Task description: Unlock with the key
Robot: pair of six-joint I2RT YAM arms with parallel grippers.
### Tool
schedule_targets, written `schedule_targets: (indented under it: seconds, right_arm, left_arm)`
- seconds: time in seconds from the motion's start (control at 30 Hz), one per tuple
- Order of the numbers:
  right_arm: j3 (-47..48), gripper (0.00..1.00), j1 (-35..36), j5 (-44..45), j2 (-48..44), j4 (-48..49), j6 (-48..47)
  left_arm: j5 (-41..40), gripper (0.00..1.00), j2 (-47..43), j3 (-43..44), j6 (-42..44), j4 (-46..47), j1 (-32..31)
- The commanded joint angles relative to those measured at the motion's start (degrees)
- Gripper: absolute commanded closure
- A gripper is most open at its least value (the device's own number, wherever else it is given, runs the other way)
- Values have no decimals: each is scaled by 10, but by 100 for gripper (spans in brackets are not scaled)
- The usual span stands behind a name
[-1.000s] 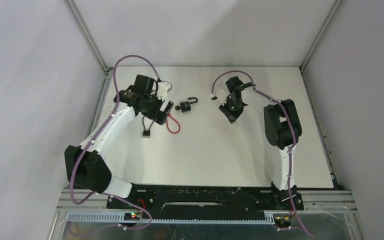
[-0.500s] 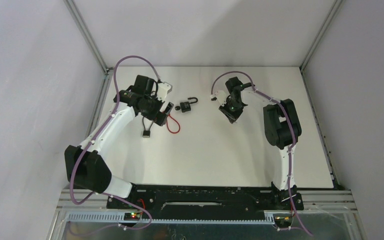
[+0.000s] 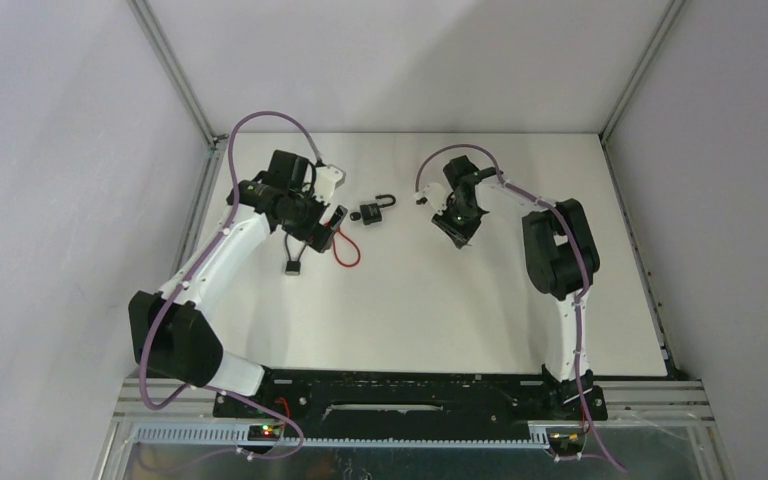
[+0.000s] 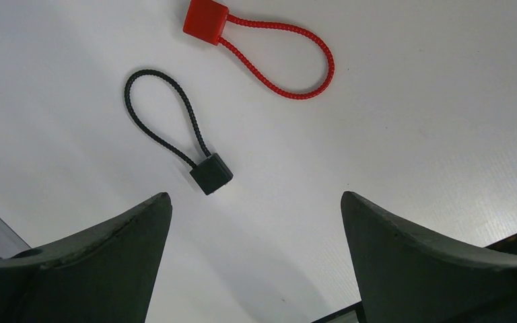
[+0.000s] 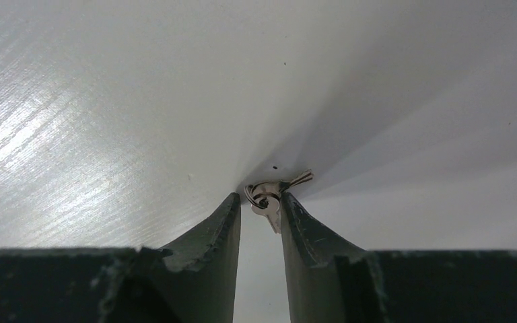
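A small silver key on a ring [image 5: 267,200] lies on the white table between the tips of my right gripper [image 5: 260,200]. Its blade rests against the right finger, and a thin gap shows on the left side, so the jaws stand narrowly open around it. In the top view that gripper [image 3: 457,228] points down at the table right of a black padlock [image 3: 375,211] whose shackle stands open. My left gripper [image 3: 322,228] hovers left of the padlock, wide open [image 4: 256,202] and holding nothing.
A black cord loop with a square tag [image 4: 211,173] and a red one [image 4: 205,21] lie under the left gripper; both show in the top view, the black loop [image 3: 292,266] and the red loop [image 3: 346,250]. Aluminium frame posts and grey walls enclose the table [image 3: 410,320].
The right wrist has swung slightly left and rotated over the key. Its jaws narrowed a little. The left arm, padlock and loops have not moved.
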Motion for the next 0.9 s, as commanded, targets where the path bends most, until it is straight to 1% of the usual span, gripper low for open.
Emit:
schedule_targets:
  seconds: [0.0, 0.43, 0.57, 0.73, 0.8, 0.83, 0.87]
  right_arm:
    - [16, 70, 8, 17, -10, 18, -8]
    - [26, 71, 25, 43, -4, 27, -11]
    - [25, 77, 28, 45, -4, 26, -11]
    - [24, 90, 29, 47, -5, 21, -12]
    - [23, 98, 28, 43, -11, 18, -10]
    - [24, 100, 28, 39, -17, 17, -7]
    - [24, 100, 27, 32, -25, 15, -6]
  left_arm:
    - [10, 2, -28, 5, 14, 0, -2]
    - [11, 2, -32, -4, 21, -2, -2]
    - [12, 2, -34, -7, 22, -1, -3]
    - [12, 2, -35, -5, 23, -2, -3]
    - [14, 2, -36, -1, 24, -2, -3]
    - [16, 2, -36, 1, 24, -2, -3]
    - [23, 2, -38, 4, 25, -1, -3]
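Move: The small silver keys lie practically between the right fingertips, about 1 cm below the hand point, with no clear offset sideways or ahead. The padlock with the black key in it is some 18 cm to the left and 7 cm farther out, and a second set of silver keys is about 14 cm to the right and 8 cm farther out. From the left hand, the silver keys between the right fingers are roughly 26 cm to the right, 7 cm ahead and 16 cm below. The silver keys on the table are what the right hand closes on: staying low over them, it edges about 1 cm left and slightly forward, tilting some 5 degrees. The partly open fingers then close almost fully, pinching the bow end while the key blades stick out past the tips, and the hand rises only a few millimetres at most. ##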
